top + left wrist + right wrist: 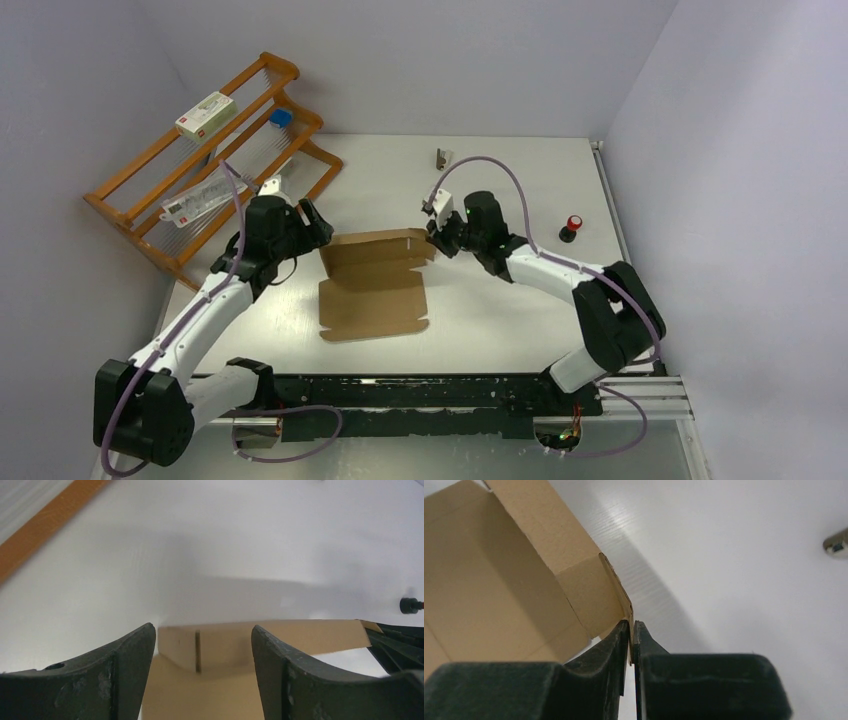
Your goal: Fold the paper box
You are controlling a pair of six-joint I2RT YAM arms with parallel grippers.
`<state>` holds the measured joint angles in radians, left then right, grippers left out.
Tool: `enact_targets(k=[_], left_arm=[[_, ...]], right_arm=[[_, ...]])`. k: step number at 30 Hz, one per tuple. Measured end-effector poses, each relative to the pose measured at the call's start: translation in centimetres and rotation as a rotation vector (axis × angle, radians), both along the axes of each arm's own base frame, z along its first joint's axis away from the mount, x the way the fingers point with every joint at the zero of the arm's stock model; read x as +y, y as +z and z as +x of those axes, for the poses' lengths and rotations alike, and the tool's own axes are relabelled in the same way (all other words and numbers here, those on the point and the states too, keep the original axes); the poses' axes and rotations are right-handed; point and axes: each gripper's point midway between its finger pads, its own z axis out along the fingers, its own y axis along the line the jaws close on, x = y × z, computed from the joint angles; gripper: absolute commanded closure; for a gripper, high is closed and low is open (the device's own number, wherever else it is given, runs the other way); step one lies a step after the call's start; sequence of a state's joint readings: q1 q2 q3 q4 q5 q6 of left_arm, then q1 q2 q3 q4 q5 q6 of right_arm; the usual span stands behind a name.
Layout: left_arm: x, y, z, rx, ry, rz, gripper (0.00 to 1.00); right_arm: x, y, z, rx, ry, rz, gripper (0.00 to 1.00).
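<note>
The paper box (372, 300) is a brown cardboard sheet lying flat mid-table, with its far panel (380, 246) folded up. My right gripper (437, 238) is at the right end of that raised panel. In the right wrist view it (631, 624) is shut on the edge of a small side flap (591, 597). My left gripper (318, 228) hovers at the panel's left end. In the left wrist view it (202, 627) stands open, and the raised panel (300, 635) with a slit shows between its fingers (131, 672), untouched.
A wooden rack (210, 160) stands at the back left with a white carton (205, 113), a blue item (281, 117) and a flat packet (200, 200). A red-topped black knob (571, 228) sits right of the box. A small metal piece (442, 157) lies behind it.
</note>
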<state>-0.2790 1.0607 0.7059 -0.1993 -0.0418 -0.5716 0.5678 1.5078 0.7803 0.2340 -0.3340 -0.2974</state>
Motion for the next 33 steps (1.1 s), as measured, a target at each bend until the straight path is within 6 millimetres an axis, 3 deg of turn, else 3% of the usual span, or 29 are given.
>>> enact_targets(k=[6, 10, 16, 22, 27, 33], left_arm=[[0.4, 0.8, 1.3, 0.001, 0.015, -0.012, 0.26], [0.1, 1.3, 1.4, -0.002, -0.003, -0.015, 0.26], [0.8, 1.6, 1.0, 0.014, 0.013, 0.014, 0.24], [1.8, 1.4, 0.2, 0.022, 0.059, 0.034, 0.25], [2.1, 0.5, -1.2, 0.058, 0.073, 0.025, 0.25], [2.5, 0.6, -3.1, 0.054, 0.087, 0.002, 0.3]], right_arm=[[1.2, 2.1, 1.7, -0.062, 0.125, -0.011, 0.58], [1.5, 4.1, 2.2, -0.079, 0.132, -0.005, 0.47], [0.8, 7.4, 2.5, -0.024, -0.021, 0.055, 0.44], [1.2, 9.4, 0.9, 0.079, -0.188, 0.159, 0.43], [2.8, 9.3, -0.3, 0.151, -0.268, 0.197, 0.45], [4.1, 8.8, 0.3, 0.222, -0.326, 0.244, 0.5]])
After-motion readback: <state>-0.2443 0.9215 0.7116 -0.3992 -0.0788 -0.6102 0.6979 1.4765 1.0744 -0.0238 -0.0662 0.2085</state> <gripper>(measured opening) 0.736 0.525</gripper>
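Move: The right fingers are shut on the box's right end flap, so it lies right at them. From that hand, the box's far left corner is about 25 cm to the left and level ahead, and the middle of the flat base panel is some 11 cm back, 14 cm left and 8 cm below. The open left hand hovers near the far left corner, roughly 4 cm above it; from the left hand the right end flap lies some 25 cm to the right and 2 cm back. Upward and a little forward, the right hand opens its fingers, lets go of the right end flap and climbs about 9 cm, then swings some 4 cm left over the box's right end, turning clockwise and tipping down. The open left hand edges forward and up, then draws back and left with the box's far left corner; whether it touches cannot be made out. ##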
